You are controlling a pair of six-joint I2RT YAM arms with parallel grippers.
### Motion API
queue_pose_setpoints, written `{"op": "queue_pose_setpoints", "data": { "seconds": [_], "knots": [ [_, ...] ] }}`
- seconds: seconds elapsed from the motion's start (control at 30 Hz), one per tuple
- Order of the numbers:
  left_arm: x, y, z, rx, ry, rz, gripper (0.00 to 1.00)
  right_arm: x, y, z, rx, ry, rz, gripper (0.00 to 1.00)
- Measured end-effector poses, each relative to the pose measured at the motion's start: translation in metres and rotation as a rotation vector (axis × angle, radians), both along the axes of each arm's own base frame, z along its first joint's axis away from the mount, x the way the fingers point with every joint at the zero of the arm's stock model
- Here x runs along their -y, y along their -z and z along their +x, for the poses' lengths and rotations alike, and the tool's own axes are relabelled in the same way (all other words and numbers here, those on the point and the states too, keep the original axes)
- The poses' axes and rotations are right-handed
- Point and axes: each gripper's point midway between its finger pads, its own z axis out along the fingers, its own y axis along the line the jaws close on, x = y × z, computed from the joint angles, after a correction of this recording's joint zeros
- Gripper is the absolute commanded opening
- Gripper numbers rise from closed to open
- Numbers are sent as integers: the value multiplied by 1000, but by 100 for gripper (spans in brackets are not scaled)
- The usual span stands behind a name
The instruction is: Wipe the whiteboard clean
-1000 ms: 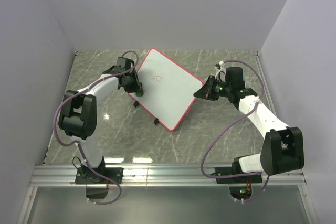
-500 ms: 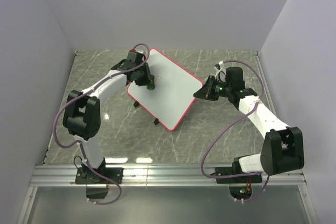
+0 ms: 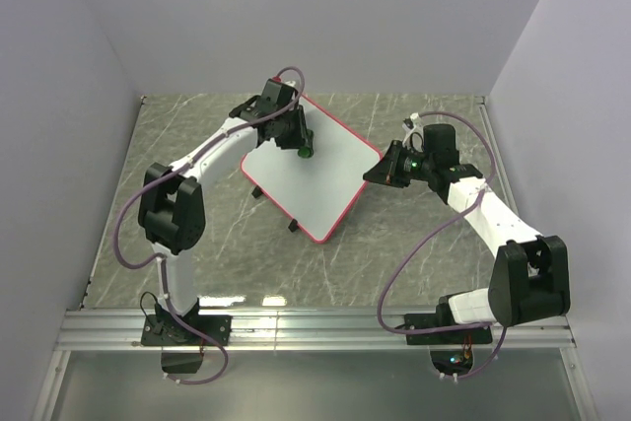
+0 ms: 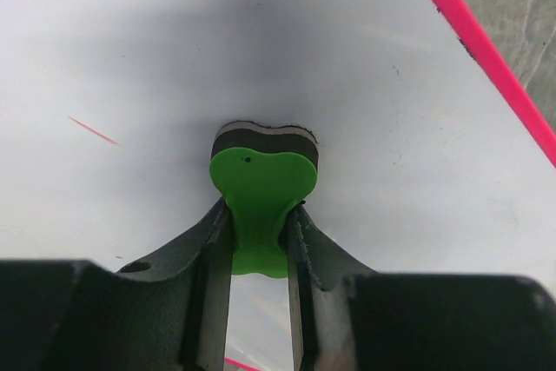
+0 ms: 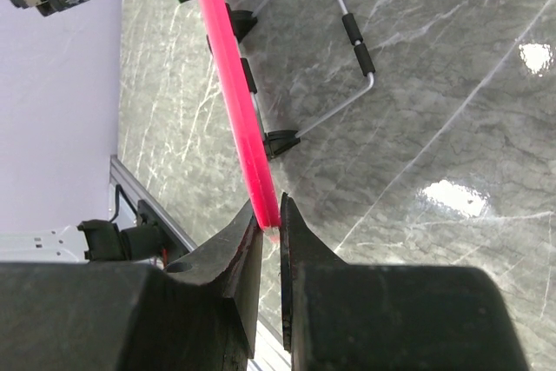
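The whiteboard (image 3: pixel 320 189), white with a pink-red frame, lies tilted as a diamond in the middle of the table. My left gripper (image 3: pixel 303 149) is over its upper part, shut on a small green eraser (image 4: pixel 261 188). The eraser's dark felt face rests against the board surface (image 4: pixel 174 41). A short red stroke (image 4: pixel 91 129) shows to the left of the eraser. My right gripper (image 3: pixel 374 175) is shut on the board's right edge, and the pink frame (image 5: pixel 230 84) runs up from between its fingertips (image 5: pixel 271 215).
The grey marble table (image 3: pixel 197 234) is walled on three sides, with an aluminium rail (image 3: pixel 315 327) along the near edge. A wire stand (image 5: pixel 347 49) and black clips (image 5: pixel 280 141) sit under the board, whose black feet (image 3: pixel 293 228) stick out at the lower left edge.
My left gripper has swept the eraser from the board's left edge up and right across the surface. The red scribble no longer shows in the top view. The right arm has not moved.
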Motion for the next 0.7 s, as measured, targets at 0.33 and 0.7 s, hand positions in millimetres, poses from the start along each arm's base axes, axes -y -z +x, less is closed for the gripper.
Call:
{"op": "queue_pose_setpoints", "data": {
  "seconds": [0.33,0.7],
  "knots": [
    [-80,31,32,-66,-116,90,0,-2,-1,2,0,-6,0,0],
    [-119,61,28,-134,-161,153,0,-3,-1,1,-2,-10,4,0]
  ]
}}
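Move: The left gripper already holds the green eraser on the sloping whiteboard, whose left corner lies about 17 cm to the left, 2 cm farther out and 11 cm lower. A leftover red stroke is roughly 7 cm to the left, about level fore and aft and 6 cm below; the left black foot is some 13 cm left, 6 cm back, 13 cm down. From the right gripper, the left corner is about 32 cm left, 11 cm farther out, 11 cm lower. Sweep the left gripper about 12 cm to the left, sinking some 6 cm with the board's slope, so the pinched eraser keeps rubbing along the surface past the red stroke towards the left corner; drift slightly forward early on, then stop short of the edge. Let the wrist turn roughly 10 degrees counter-clockwise, keep the grip, and hold the right gripper still at the board's right corner. ##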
